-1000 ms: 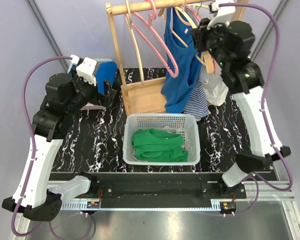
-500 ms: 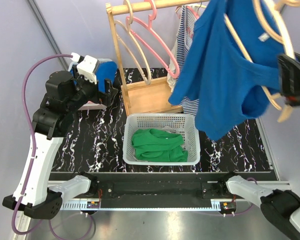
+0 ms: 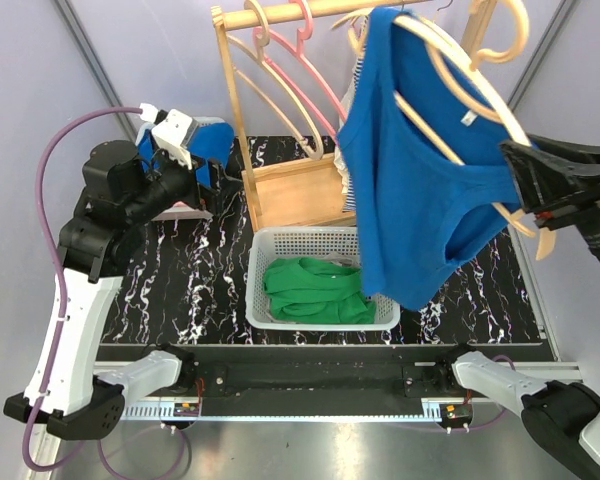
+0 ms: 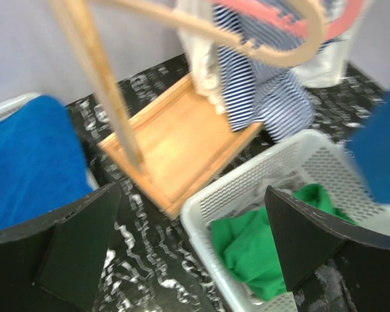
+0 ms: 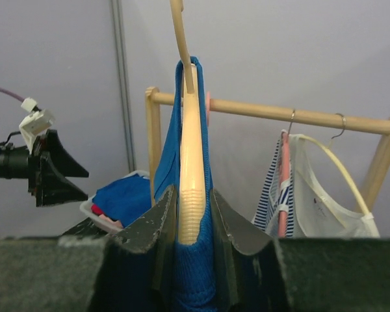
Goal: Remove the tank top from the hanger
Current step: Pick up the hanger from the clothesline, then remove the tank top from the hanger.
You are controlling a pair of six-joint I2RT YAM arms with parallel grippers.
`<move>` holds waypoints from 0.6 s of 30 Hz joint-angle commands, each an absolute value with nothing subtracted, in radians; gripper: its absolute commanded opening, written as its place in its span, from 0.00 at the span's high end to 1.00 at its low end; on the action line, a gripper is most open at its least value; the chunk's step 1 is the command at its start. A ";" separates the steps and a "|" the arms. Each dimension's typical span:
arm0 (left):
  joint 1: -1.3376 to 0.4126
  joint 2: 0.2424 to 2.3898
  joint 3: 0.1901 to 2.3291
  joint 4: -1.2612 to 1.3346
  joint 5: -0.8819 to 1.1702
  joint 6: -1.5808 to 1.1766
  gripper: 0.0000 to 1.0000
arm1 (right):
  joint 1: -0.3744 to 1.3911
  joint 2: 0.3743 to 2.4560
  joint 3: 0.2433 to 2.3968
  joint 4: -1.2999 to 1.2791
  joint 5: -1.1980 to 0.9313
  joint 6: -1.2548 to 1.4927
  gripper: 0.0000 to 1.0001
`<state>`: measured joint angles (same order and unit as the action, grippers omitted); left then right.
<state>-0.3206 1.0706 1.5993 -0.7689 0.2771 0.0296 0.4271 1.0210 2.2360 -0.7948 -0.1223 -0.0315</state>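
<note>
The blue tank top (image 3: 420,200) hangs on a pale wooden hanger (image 3: 460,75), held up in the air to the right of the rack and off its rail. My right gripper (image 3: 528,198) is shut on the hanger's lower arm end, with the top's strap pinched along with it. In the right wrist view the hanger (image 5: 190,162) rises between the jaws of that gripper (image 5: 194,224), and blue fabric (image 5: 196,279) fills the gap below. My left gripper (image 3: 202,182) hovers open at the left, behind the basket, holding nothing. Its fingers (image 4: 71,253) frame the basket corner.
A white basket (image 3: 320,233) with a green garment (image 3: 315,290) sits mid-table, partly under the hanging top. The wooden rack (image 3: 280,15) carries pink hangers (image 3: 300,80), a striped garment (image 3: 353,90) and a white one (image 5: 325,208). A tub of blue cloth (image 3: 215,140) stands back left.
My right arm lifted the hanger with the tank top off the rack rail and carried it up and toward the near right. The left arm shifted only slightly.
</note>
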 commanded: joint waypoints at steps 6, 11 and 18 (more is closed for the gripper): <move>-0.319 0.985 1.675 -0.686 0.607 0.122 0.01 | 0.422 0.996 2.198 -0.775 -0.475 -0.026 1.00; -0.319 0.940 1.678 -0.597 0.724 0.156 0.01 | 0.423 1.017 2.120 -0.773 -0.549 0.026 1.00; -0.319 0.969 1.747 -0.603 0.764 0.169 0.01 | 0.422 1.023 1.950 -0.684 -0.632 0.075 1.00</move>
<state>-0.3206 0.9371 1.6989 -0.6460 0.6865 0.1467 0.4252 1.0065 2.0037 -0.8181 -0.5583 0.0307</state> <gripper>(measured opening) 0.985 0.276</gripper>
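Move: The blue tank top's hanger, held at one end by the right hand, has its free end some 20 cm to the left hand's right, 13 cm ahead and 30 cm above. The basket with the green top lies about 22 cm left of the right hand, 6 cm ahead and 60 cm below. From the left hand, the empty pink hanger is about 15 cm ahead, 14 cm right and 10 cm higher. The hanger with the blue tank top, still pinched at one end, is swung crosswise over the basket as the right hand goes about 8 cm left and as far down, turning some 25 degrees counter-clockwise. The left hand, empty and wide open, backs off and rises about 10 cm each way while its fingers tip up and swing clockwise to face the garment. ##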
